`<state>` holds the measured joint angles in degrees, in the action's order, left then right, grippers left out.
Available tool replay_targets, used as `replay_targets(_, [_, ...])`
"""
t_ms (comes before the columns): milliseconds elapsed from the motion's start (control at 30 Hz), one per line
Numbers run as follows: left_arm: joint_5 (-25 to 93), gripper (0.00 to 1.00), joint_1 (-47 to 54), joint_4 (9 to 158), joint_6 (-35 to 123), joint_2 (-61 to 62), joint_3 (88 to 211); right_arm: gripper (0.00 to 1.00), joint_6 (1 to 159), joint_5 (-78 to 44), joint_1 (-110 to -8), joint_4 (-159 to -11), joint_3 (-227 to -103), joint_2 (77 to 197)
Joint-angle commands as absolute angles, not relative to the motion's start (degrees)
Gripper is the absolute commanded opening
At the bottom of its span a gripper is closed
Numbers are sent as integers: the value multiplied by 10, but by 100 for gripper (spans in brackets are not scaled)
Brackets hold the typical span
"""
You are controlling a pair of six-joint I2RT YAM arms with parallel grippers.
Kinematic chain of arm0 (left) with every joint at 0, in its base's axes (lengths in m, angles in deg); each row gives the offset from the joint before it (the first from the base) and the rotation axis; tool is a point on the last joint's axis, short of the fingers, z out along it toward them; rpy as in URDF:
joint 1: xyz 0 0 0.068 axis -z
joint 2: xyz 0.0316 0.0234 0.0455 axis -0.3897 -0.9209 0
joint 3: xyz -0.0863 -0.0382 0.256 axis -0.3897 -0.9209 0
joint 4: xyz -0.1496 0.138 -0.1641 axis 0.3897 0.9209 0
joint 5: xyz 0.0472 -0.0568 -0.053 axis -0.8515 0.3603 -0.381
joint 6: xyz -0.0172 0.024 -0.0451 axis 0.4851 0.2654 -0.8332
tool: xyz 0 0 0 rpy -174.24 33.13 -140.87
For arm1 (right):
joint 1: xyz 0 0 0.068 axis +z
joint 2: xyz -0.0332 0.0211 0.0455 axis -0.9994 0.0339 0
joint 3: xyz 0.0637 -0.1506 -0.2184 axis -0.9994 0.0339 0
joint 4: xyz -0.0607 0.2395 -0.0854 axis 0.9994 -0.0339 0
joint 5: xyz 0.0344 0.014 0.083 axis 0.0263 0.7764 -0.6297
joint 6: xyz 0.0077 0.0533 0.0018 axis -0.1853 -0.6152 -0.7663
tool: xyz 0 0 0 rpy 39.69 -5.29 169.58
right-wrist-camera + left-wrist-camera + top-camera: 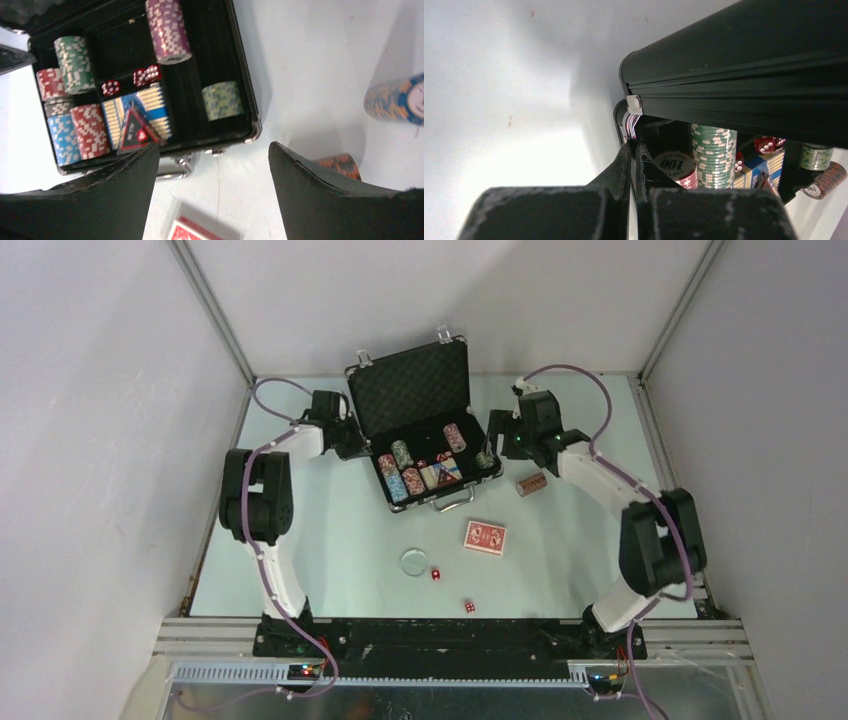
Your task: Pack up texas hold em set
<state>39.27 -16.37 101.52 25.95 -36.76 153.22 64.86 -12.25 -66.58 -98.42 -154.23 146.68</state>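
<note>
The black briefcase (398, 390) lies open at the back middle of the table, its foam lid upright. Several striped chip stacks (167, 30), a blue card box (142, 110) and red dice (111, 87) sit in its tray. My left gripper (634, 146) is shut on the case's left wall (626, 127), one finger outside and one inside beside a red chip stack (676, 167). My right gripper (214, 147) hangs open over bare table off the case's front right corner (255, 131), holding nothing. An orange chip stack (531, 483) lies on the table just right of it.
The red-backed cards (485, 537) lie in front of the case. A clear round disc (414, 561) and two red dice (436, 574) (468, 607) lie nearer the arm bases. The case's silver handle (172, 172) points toward the cards. Walls enclose the table (300, 570) on three sides.
</note>
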Motion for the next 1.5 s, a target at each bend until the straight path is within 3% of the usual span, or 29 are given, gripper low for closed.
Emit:
replay_targets(0, [342,3,-188,1045,307,-345,1528,80,632,-130,-688,-997,-1620,1537])
replay_targets(200, [379,23,-188,1006,287,-322,1489,72,590,-218,-729,-942,-1659,1605])
replay_targets(367, [385,25,-189,969,268,-286,1453,58,604,-232,-729,-975,-1747,1703])
replay_targets(533, [398,30,-191,960,259,-292,1454,51,623,-231,-721,-1013,-1819,1776])
replay_targets(833, [387,32,-206,927,239,-239,1410,36,620,-201,-698,-995,-1806,1794])
replay_targets(1067, [400,33,-205,836,179,-135,1279,0,558,-133,-670,-958,-1716,1730])
replay_targets(1400, [409,35,-203,798,156,-65,1212,0,468,-37,-598,-917,-1610,1630])
replay_targets(1467, [410,35,-202,800,158,-54,1207,8,471,-38,-595,-917,-1608,1622])
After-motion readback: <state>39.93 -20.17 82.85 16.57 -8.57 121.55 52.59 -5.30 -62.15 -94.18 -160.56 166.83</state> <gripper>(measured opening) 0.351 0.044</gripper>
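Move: The left hand already has the rear end of the case's left rim between its shut fingertips; the red chips lie some 5 cm to its right and 3 cm back, the green stack about 8 cm right and level. For the wide-open right hand, the middle of the case's right rim is roughly 9 cm ahead, 2 cm left and 10 cm below. The purple stack lies some 12 cm ahead and 10 cm left of this hand, the brown chip roll about 8 cm right and level, both about 12 cm below. The right hand closes on the case's right rim after reaching some 10 cm forward and down, pinches it, then drags it about 6 cm back and slightly left. The left hand opens partway and lets go of the left rim, easing left before drawing back about 7 cm and up 5 cm, clear of the case. ##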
